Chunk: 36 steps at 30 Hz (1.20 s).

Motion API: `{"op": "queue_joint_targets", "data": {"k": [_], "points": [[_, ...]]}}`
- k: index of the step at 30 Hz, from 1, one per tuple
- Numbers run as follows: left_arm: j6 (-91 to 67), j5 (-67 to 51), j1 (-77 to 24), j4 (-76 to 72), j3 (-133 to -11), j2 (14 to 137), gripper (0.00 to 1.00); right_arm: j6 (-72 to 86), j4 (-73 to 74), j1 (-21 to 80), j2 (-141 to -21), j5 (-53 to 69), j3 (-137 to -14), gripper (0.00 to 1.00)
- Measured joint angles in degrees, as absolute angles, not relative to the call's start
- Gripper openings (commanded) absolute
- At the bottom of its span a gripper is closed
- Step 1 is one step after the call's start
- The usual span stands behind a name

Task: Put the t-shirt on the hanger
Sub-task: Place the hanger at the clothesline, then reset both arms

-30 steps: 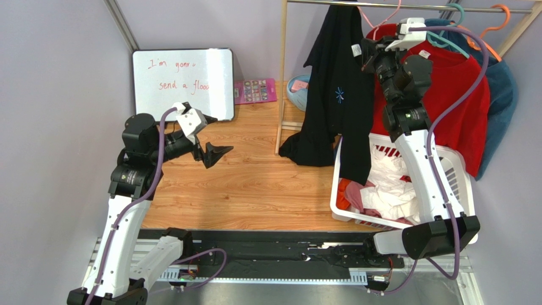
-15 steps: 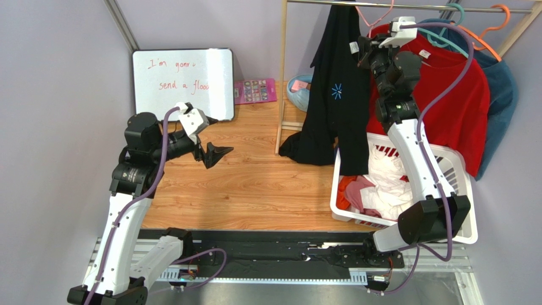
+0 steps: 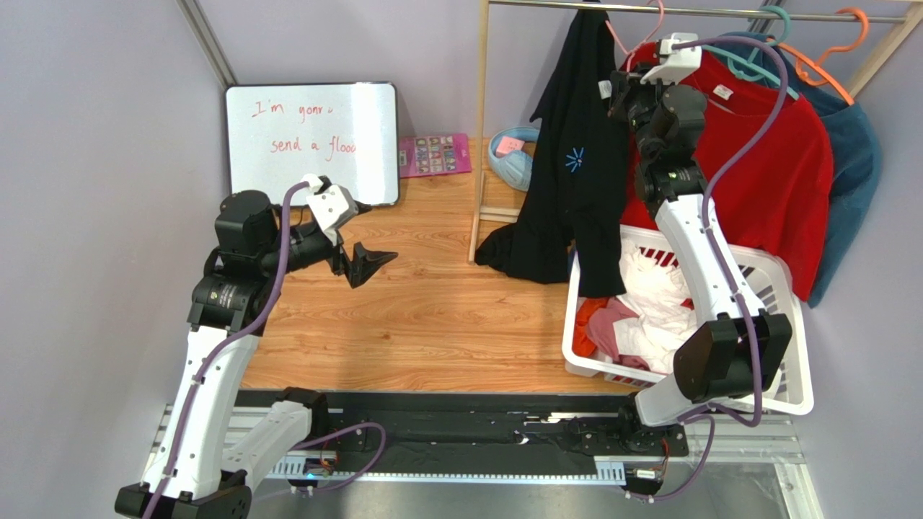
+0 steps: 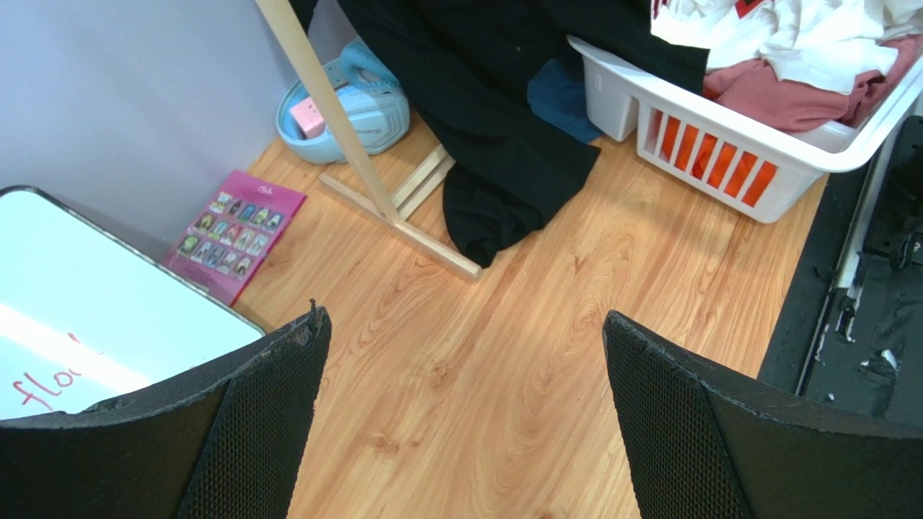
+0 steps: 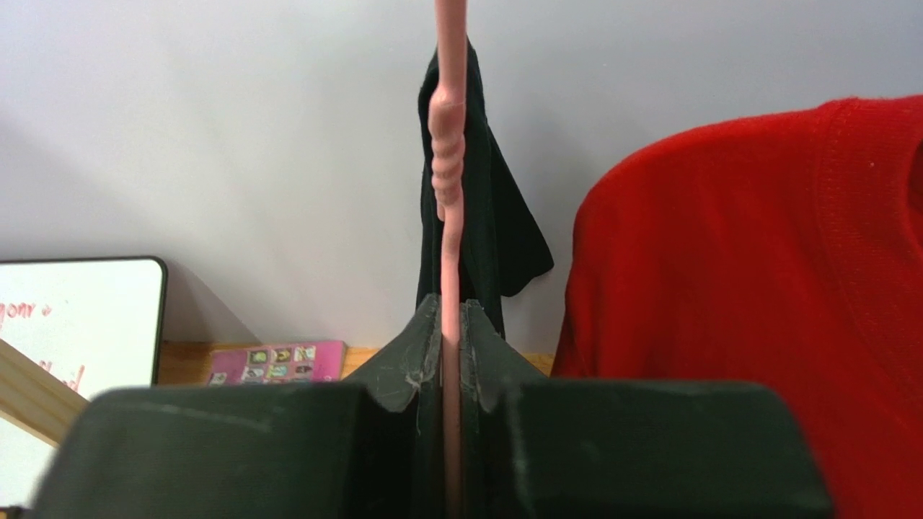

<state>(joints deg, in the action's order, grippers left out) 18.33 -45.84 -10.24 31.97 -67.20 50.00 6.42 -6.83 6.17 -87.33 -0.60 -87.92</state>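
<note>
The black t-shirt (image 3: pixel 574 184) with a small blue chest mark hangs from the pink wire hanger (image 3: pixel 625 35) near the rack rail, its hem trailing over the floor and the basket edge. My right gripper (image 3: pixel 615 92) is raised beside the shirt's collar. In the right wrist view it (image 5: pixel 449 324) is shut on the hanger's pink wire (image 5: pixel 447 162), with the black t-shirt (image 5: pixel 488 227) behind it. My left gripper (image 3: pixel 368 263) is open and empty over the wooden floor, far left of the shirt. In the left wrist view it (image 4: pixel 460 324) is wide open, with the t-shirt (image 4: pixel 488 130) ahead.
A red t-shirt (image 3: pixel 780 162) on a teal hanger (image 3: pixel 775 22) and a teal-blue shirt (image 3: pixel 856 162) on an orange hanger (image 3: pixel 856 27) hang on the rail (image 3: pixel 704 11). A white laundry basket (image 3: pixel 796 324) stands below. A whiteboard (image 3: pixel 314 135) leans at the back left.
My right gripper has moved down and to the left with the hanger, lowering the black t-shirt. The left arm has barely moved.
</note>
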Motion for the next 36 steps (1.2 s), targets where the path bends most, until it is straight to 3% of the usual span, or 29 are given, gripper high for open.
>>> {"op": "queue_joint_targets", "data": {"k": [3,4,6,7,12,13,26,36], "points": [[18.3,-45.8,-10.2,32.1,-67.2,50.0,0.98,6.5,-5.0,6.2,-86.9,-0.7,-87.9,0.34],[18.3,-45.7,-10.2,32.1,-67.1,50.0,0.98,6.3,-4.3,6.2,-86.5,-0.6,-87.9,0.47],[18.2,-45.4,-10.2,32.1,-66.8,50.0,0.99,6.2,-2.6,6.1,-85.0,-0.4,-87.7,0.58],[18.0,-45.1,-10.2,32.1,-66.6,50.1,0.99,6.0,-2.2,6.1,-83.9,0.0,-87.2,0.69],[16.3,-44.2,-10.2,32.4,-65.3,50.9,0.99,5.7,2.2,5.9,-78.0,2.6,-86.8,0.89],[15.9,-44.0,-10.2,32.5,-65.0,51.0,0.99,5.7,3.4,5.9,-76.8,3.1,-86.9,1.00],[8.9,-38.6,-8.2,42.2,-69.8,61.1,0.99,0.0,28.9,5.9,-66.9,9.0,-89.4,1.00],[6.4,-33.4,-3.5,51.6,-77.3,69.2,0.99,-8.5,49.9,6.7,-58.1,30.3,-88.0,1.00]]}}
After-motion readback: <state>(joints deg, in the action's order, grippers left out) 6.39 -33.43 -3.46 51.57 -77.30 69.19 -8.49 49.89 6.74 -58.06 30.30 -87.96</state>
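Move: The spot on the clothesline where the pink hanger's hook already sits is about 8 cm ahead of the right hand, 1 cm to its right and 12 cm above; the fingers still hold the hanger lower down. The black t-shirt's middle lies some 6 cm left, 2 cm back and 15 cm below, and the red t-shirt's middle 18 cm right, 3 cm ahead and 10 cm below. From the left hand, the hook spot is roughly 35 cm ahead, 51 cm right and 20 cm up. The right fingers open wide and let go of the pink hanger at the clothesline, and the hand draws straight back with a slight rise, then sinks and veers left beside the black t-shirt, some 25 cm back in all, as the wrist tips down and turns about 35 degrees counter-clockwise. Meanwhile the empty left hand, still wide open, sinks about 8 cm and eases forward and left away from the clothesline, tipping well down and turning counter-clockwise. ##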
